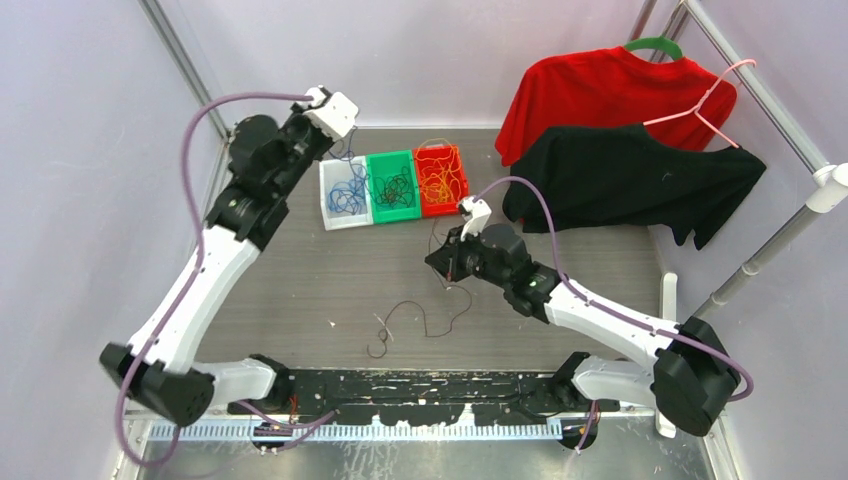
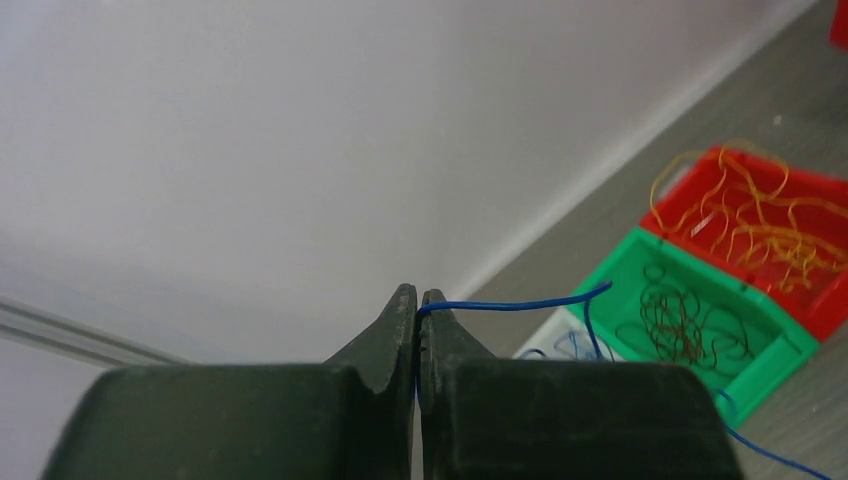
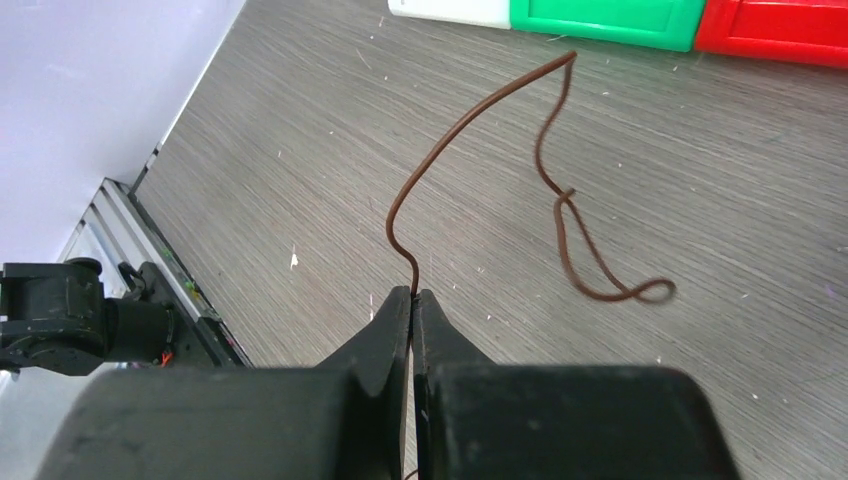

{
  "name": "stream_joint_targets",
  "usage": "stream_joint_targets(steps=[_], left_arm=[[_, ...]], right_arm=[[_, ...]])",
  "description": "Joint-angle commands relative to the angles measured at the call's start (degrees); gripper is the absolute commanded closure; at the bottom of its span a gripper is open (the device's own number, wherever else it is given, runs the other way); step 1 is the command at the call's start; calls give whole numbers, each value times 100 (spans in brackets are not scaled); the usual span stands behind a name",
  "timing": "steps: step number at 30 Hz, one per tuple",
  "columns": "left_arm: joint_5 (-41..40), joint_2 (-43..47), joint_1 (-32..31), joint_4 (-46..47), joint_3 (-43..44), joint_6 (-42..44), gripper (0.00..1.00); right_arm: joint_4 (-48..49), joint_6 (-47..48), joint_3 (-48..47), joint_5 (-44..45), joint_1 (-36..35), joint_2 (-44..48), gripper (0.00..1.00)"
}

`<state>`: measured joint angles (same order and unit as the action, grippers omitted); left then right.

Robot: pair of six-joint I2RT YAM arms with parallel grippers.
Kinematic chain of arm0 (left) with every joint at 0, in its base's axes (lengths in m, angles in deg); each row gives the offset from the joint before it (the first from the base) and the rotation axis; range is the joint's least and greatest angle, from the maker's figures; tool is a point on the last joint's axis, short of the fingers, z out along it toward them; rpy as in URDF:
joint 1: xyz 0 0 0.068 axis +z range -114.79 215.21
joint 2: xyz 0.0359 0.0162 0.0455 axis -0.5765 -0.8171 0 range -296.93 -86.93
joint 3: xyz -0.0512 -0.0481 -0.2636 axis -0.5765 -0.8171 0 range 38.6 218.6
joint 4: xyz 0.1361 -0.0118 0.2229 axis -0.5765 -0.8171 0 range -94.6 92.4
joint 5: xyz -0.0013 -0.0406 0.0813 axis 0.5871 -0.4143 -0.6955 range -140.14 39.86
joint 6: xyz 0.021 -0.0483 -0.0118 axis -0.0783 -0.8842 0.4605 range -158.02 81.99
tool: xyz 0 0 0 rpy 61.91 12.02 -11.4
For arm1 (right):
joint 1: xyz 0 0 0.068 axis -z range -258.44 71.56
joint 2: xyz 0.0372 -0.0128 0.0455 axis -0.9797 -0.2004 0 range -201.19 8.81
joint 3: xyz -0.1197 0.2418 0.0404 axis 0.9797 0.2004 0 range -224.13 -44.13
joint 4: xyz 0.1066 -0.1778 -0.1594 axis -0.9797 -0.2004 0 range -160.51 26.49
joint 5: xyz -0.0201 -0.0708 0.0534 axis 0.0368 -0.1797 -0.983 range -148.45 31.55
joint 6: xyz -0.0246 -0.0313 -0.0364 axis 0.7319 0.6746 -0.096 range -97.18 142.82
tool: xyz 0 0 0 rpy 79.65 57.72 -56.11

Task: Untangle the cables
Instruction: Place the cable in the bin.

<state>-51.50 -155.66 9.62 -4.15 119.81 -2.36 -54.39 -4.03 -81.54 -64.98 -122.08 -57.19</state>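
Observation:
My left gripper (image 2: 419, 300) is shut on a thin blue cable (image 2: 520, 303), held above the white bin (image 1: 333, 208) that holds more blue cables (image 1: 347, 192). Beside it stand a green bin (image 1: 405, 213) with dark brown cables (image 2: 685, 325) and a red bin (image 2: 815, 310) with orange cables (image 2: 770, 225). My right gripper (image 3: 412, 297) is shut partway along a brown cable (image 3: 470, 110), which arches up and trails to a loop on the table. In the top view the right gripper (image 1: 443, 262) hangs mid-table, with a dark cable (image 1: 415, 320) lying loose in front of it.
A red shirt (image 1: 610, 95) and a black shirt (image 1: 630, 180) hang at the back right, with a pink wire hanger (image 1: 712, 100) and a green hanger (image 1: 655, 44). A metal rack pole (image 1: 770, 240) stands at the right. Walls close in the left and back.

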Motion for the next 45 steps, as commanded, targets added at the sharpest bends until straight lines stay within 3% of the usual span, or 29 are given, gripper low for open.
stream_joint_targets(steps=[1,11,17,29,38,39,42,44,45], left_arm=[[137,-517,422,216,-152,-127,100],[298,-1673,787,1051,-417,779,100],[371,-2198,811,1094,-501,1018,100],[571,-3252,1135,410,45,60,100],[594,-3842,1321,-170,2,-249,99],[564,-3925,1353,-318,45,-243,95],[573,-4176,1463,-997,366,-375,60],[858,-4195,1552,-1455,617,-585,27],[1012,-4161,1592,-1671,738,-697,20]], right_arm=[[-44,119,-71,258,31,222,94],[-38,-16,151,236,38,398,95],[-77,-70,225,264,38,491,96],[-194,-158,375,337,57,773,97],[-407,434,58,-642,39,405,84],[-547,533,-67,-754,27,278,82],[-1170,919,-490,-916,-84,-207,72],[-1599,1164,-786,-963,-245,-551,63],[-1790,1269,-909,-919,-338,-713,60]])
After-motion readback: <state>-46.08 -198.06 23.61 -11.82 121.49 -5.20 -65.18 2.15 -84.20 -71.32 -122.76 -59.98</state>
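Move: The left hand holds the dark blue cable high up; the white bin it goes to lies about 17 cm ahead, some 7 cm to the left and 43 cm below. The green bin is about 19 cm ahead and 5 cm right of that hand, the red one 20 cm ahead and 15 cm right. The right hand pinches the brown cable; its loose stretch lies about 7 cm back, 4 cm left and 17 cm below, the green bin 32 cm ahead and 11 cm left. Carrying the blue cable, the left hand swoops forward and down towards the white bin, then drops more steeply and eases left, about 36 cm down and 14 cm forward in all; its fingers tip down some 45 degrees and open wide low over the bin to let the cable go. The right hand eases a few centimetres right and back with the brown cable, then swings back left and sinks about 3 cm as its fingers part and release that cable above the table. ##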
